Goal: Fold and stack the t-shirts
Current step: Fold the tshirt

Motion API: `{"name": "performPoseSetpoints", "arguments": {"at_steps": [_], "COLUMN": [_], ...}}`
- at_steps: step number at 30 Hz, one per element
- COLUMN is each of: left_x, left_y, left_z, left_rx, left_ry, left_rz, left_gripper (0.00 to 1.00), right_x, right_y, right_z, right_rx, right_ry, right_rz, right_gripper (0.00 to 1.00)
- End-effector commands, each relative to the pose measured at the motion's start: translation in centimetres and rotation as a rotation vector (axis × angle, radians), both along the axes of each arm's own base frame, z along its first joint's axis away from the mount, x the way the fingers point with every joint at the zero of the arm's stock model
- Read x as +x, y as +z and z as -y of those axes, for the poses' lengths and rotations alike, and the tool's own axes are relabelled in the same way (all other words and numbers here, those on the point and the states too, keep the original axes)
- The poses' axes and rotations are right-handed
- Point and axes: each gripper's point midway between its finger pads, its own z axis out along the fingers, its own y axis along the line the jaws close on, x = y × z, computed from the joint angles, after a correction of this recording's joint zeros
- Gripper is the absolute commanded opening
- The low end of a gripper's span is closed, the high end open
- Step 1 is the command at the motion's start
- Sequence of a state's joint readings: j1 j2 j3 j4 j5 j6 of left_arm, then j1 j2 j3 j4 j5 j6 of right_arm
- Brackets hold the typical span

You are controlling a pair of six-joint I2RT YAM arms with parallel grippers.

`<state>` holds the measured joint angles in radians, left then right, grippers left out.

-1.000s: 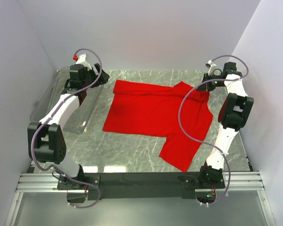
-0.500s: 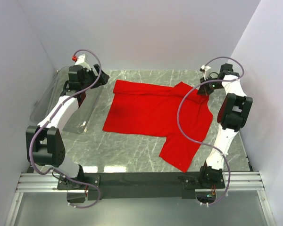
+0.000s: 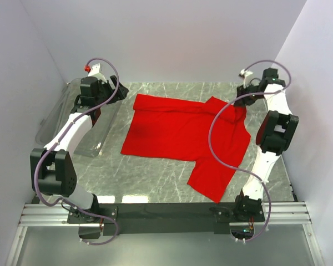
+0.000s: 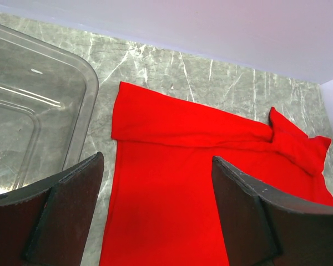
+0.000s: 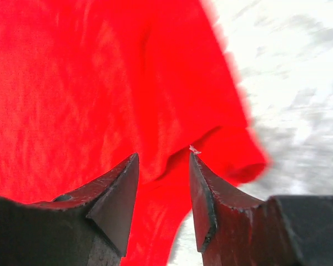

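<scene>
The bright red t-shirt (image 3: 183, 133) lies spread on the marble table, its far edge folded over and one sleeve pointing toward the near right. My right gripper (image 3: 243, 98) hovers over the shirt's far right corner. In the right wrist view its jaws (image 5: 164, 155) stand apart above a rumpled fold of red cloth (image 5: 100, 83), gripping nothing. My left gripper (image 3: 119, 91) hangs wide open at the far left. In the left wrist view its fingers (image 4: 156, 159) frame the shirt's left part (image 4: 200, 183) from above without touching it.
A clear plastic bin (image 3: 72, 122) sits at the left edge of the table, beside the shirt's left hem, also seen in the left wrist view (image 4: 33, 111). White walls close in the table on the left, right and far sides.
My right gripper has gone from shut to open and drawn back a little toward the far right corner, leaving the shirt's corner on the table. The left arm has barely moved.
</scene>
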<state>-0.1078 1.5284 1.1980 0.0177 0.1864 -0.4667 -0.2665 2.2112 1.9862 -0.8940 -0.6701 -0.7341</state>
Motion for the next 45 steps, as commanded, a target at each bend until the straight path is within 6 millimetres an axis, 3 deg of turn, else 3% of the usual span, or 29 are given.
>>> {"name": "performPoseSetpoints", "arguments": {"at_steps": [1,5,9,12,22,29,32,38,45], "left_x": [-0.2,-0.1,-0.1,0.0,0.4,0.3,0.3,0.4,0.3], "left_y": [2.2,2.2,2.2,2.1,1.7,1.4,1.2,1.5,1.6], "left_z": [0.0,0.0,0.0,0.0,0.1,0.1,0.1,0.0,0.0], "left_rx": [-0.009,-0.010,-0.009,-0.007,-0.013,-0.010,-0.014,-0.007,-0.008], "left_ry": [-0.006,-0.004,-0.004,-0.005,-0.007,-0.007,-0.005,-0.004,-0.004], "left_rz": [0.057,0.057,0.053,0.048,0.039,0.035,0.032,0.034,0.029], "left_gripper": [0.83,0.83,0.83,0.83,0.83,0.83,0.83,0.83,0.82], "right_x": [2.8,4.6,5.8,5.7,6.6,6.7,6.6,6.6,7.7], "right_y": [4.3,3.2,-0.4,-2.1,-4.1,-4.3,-5.3,-6.5,-6.3], "right_z": [0.3,-0.2,0.1,0.5,1.9,3.5,3.2,0.8,-0.1], "right_rx": [0.102,0.140,0.088,0.074,0.034,-0.029,-0.024,0.071,0.112], "right_ry": [-0.154,-0.301,-0.482,-0.570,-0.678,-0.745,-0.739,-0.722,-0.707], "right_rz": [0.061,-0.015,-0.124,-0.165,-0.181,-0.145,-0.171,-0.240,-0.223], "right_gripper": [0.49,0.54,0.54,0.55,0.57,0.57,0.57,0.56,0.52]}}
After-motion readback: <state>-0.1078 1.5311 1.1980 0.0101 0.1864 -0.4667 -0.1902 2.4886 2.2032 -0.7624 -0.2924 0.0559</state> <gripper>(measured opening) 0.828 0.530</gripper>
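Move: The part of the t-shirt's folded far edge to grip lies about 6 cm ahead of the right hand, 1 cm to its right and some 9 cm below. The fold's raised peak is roughly 10 cm ahead of that hand and 10 cm to its left, and the shirt's far right corner about 3 cm ahead and 6 cm to its right. From the left hand the gripping spot is about 9 cm ahead, 53 cm to the right and 22 cm below. Arc the right gripper forward over the t-shirt's far right part, rising about 4 cm before sinking to the folded far edge, to end some 8 cm lower and 6 cm farther out. Turn it about 40 degrees clockwise and tip it steeper on the way, then sway slightly right and back left. Keep the fingers about half open and ease down the last bit until their tips straddle the cloth near the edge. ##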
